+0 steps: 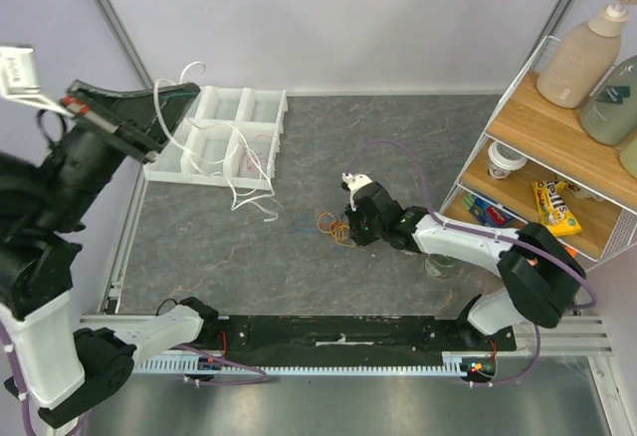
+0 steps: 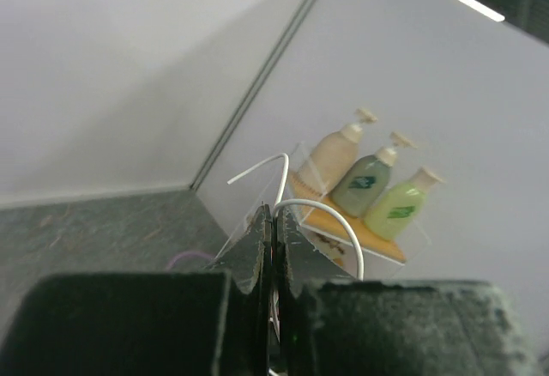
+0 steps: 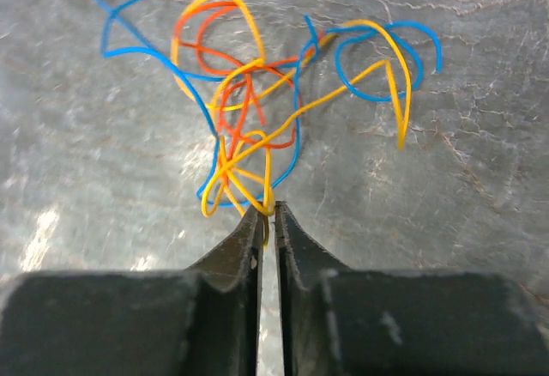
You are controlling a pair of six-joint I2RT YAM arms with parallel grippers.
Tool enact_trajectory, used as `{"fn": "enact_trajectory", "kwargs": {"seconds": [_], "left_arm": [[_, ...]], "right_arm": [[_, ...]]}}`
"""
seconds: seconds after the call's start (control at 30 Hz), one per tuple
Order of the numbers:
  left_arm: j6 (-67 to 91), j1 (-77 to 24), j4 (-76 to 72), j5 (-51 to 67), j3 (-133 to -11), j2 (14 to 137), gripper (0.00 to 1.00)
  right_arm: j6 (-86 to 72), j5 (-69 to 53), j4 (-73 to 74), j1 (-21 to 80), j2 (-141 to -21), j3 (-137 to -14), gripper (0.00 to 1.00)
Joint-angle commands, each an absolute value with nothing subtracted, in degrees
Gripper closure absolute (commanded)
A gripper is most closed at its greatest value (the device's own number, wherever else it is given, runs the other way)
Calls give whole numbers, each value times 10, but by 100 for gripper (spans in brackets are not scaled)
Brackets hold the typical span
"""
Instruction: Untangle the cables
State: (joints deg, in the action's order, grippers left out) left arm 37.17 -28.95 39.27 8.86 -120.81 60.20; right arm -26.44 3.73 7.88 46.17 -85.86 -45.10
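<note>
A tangle of thin yellow, orange and blue cables (image 3: 249,110) (image 1: 333,225) lies on the grey table, left of the right arm. My right gripper (image 3: 268,213) is low at the tangle's near edge, shut on a yellow strand (image 3: 268,178) pinched at its fingertips. In the top view the right gripper (image 1: 350,219) touches the tangle's right side. My left gripper (image 1: 187,93) is raised high at the back left, shut on a thin white cable (image 2: 346,229). That cable (image 1: 235,195) hangs down in loops over the tray to the table.
A white compartment tray (image 1: 224,132) sits at the back left. A wire and wood shelf (image 1: 557,127) on the right holds pump bottles (image 2: 364,183), a cup (image 1: 506,160) and snack packs. Grey walls enclose the back and both sides.
</note>
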Motion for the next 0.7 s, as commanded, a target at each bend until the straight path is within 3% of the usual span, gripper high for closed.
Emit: {"fn": "enact_trajectory", "kwargs": {"seconds": [0.0,0.1,0.23,0.43,0.67], "left_arm": [[344,-288,440,3,-1143,618,98],[356,-288,462,-78,-1116,629,98],[369,-287,503,-115,-1093,647,99],[409,-258,518,-148,-1048,656,99],[517,-100,543,-77,-1086,750,98]], "right_arm": [[-207,-22,151,464,-788,-498,77],[-197,-50,180,465,-758,-512,63],[-198,-69,204,465,-723,-519,54],[-192,-58,240,465,-676,-551,51],[-165,-22,294,465,-681,-647,50]]}}
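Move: The left hand, high up with the white cable pinched in it, has the white tray's middle about 28 cm ahead, 11 cm to the left and some 62 cm below; the red cable in the tray lies roughly 26 cm ahead and 3 cm left. The right fingertips are at the orange-and-blue tangle, its middle about 2 cm ahead, 3 cm left and 3 cm below; a glass bottle stands some 17 cm right and 6 cm back. Left carries the white cable down-forward towards the tray; right opens and rises 14 cm off the tangle. ##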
